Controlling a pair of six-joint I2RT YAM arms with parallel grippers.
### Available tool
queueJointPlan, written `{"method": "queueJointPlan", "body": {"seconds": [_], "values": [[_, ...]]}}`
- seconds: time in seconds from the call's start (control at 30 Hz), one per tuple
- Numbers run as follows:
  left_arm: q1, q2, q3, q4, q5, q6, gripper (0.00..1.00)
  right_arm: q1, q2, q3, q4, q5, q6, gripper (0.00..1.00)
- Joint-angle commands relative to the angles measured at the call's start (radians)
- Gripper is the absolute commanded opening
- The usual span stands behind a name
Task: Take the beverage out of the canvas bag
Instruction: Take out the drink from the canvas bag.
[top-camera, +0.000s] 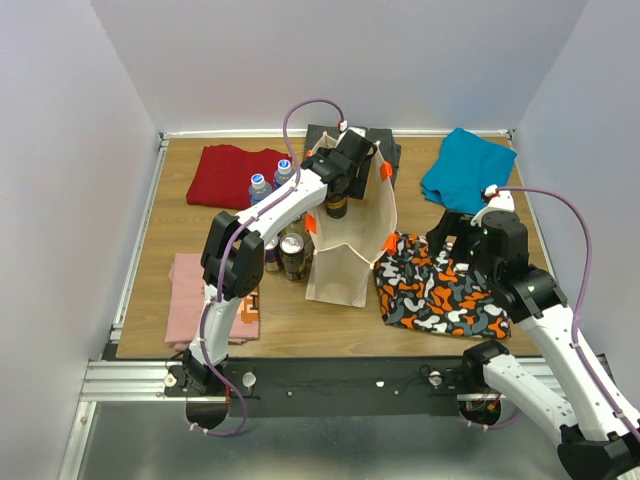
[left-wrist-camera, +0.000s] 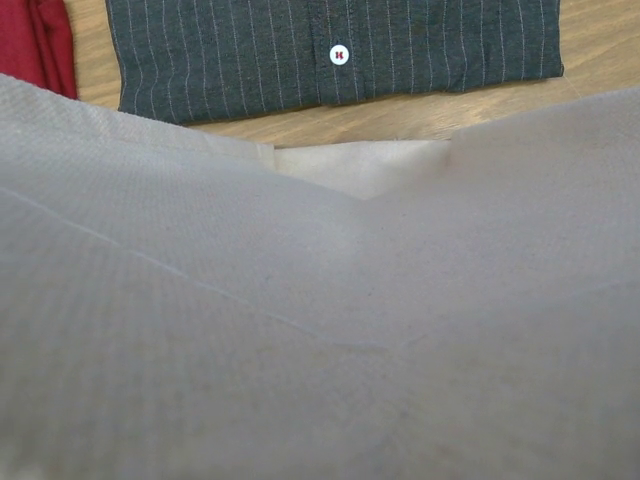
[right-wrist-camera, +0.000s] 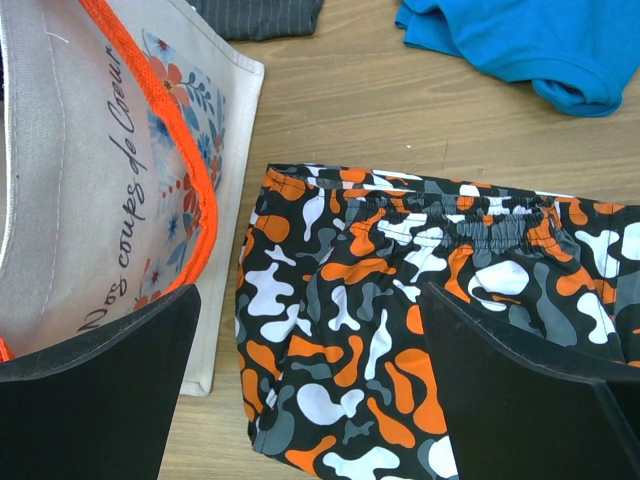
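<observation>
The canvas bag (top-camera: 352, 262) stands upright mid-table, beige with orange pieces at its rim. My left gripper (top-camera: 338, 186) reaches into its open mouth from the left. Just under it a dark beverage container (top-camera: 335, 207) with a brownish lower part shows inside the bag. The top view does not show how the jaws stand. In the left wrist view, beige canvas (left-wrist-camera: 320, 330) fills the picture and hides the fingers. My right gripper (right-wrist-camera: 308, 300) hangs open over camouflage shorts (right-wrist-camera: 400, 330), right of the canvas bag (right-wrist-camera: 90, 200), with nothing between its fingers (right-wrist-camera: 100, 390).
Two blue-capped water bottles (top-camera: 271, 178) and dark cans (top-camera: 292, 255) stand left of the bag. Around it lie a red cloth (top-camera: 232, 175), a pink cloth (top-camera: 198, 295), a striped dark shirt (left-wrist-camera: 340, 50), a blue shirt (top-camera: 468, 170) and camouflage shorts (top-camera: 440, 285).
</observation>
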Motion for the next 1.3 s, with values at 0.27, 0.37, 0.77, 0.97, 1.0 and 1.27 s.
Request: {"method": "queueJointPlan", "body": {"seconds": [0.27,0.37,0.77,0.97,1.0,1.27], "values": [[0.008,0.016,-0.003,-0.013,-0.011,-0.013,0.84,0.0,-0.004,0.002,0.017,0.014,-0.014,0.99],[0.007,0.017,-0.005,-0.01,-0.01,-0.015,0.84,0.002,-0.004,0.0,0.019,0.012,-0.014,0.99],[0.008,0.019,-0.024,-0.015,-0.022,-0.026,0.85,0.0,-0.001,0.0,0.021,0.009,-0.015,0.99],[0.008,0.019,-0.022,-0.006,-0.013,-0.024,0.81,-0.001,-0.002,0.0,0.021,0.009,-0.015,0.99],[0.008,0.02,-0.017,-0.007,-0.011,-0.021,0.77,0.0,-0.002,-0.002,0.021,0.008,-0.015,0.99],[0.008,0.019,-0.025,-0.01,-0.008,-0.015,0.46,0.002,-0.002,-0.002,0.022,0.006,-0.015,0.99]]}}
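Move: The can left in the canvas bag stands practically between my left hand's open fingers, about 1 cm to the left, with its middle some 4 cm below. The bag's walls surround both. Two cans already taken out stand together about 14 cm back and 14 cm left, and the nearer bottle is some 14 cm left, 1 cm ahead. From my idle right hand, the bagged can is roughly 18 cm ahead, 23 cm left and 12 cm down. I keep my left hand reaching into the bag at its forward-and-down slant, settle it barely half a centimetre lower around the can, then, near the end, draw the wide-open fingers in by about a fifth of their range, so the pads come onto the can's sides and begin to squeeze it. The wrist doesn't turn. ##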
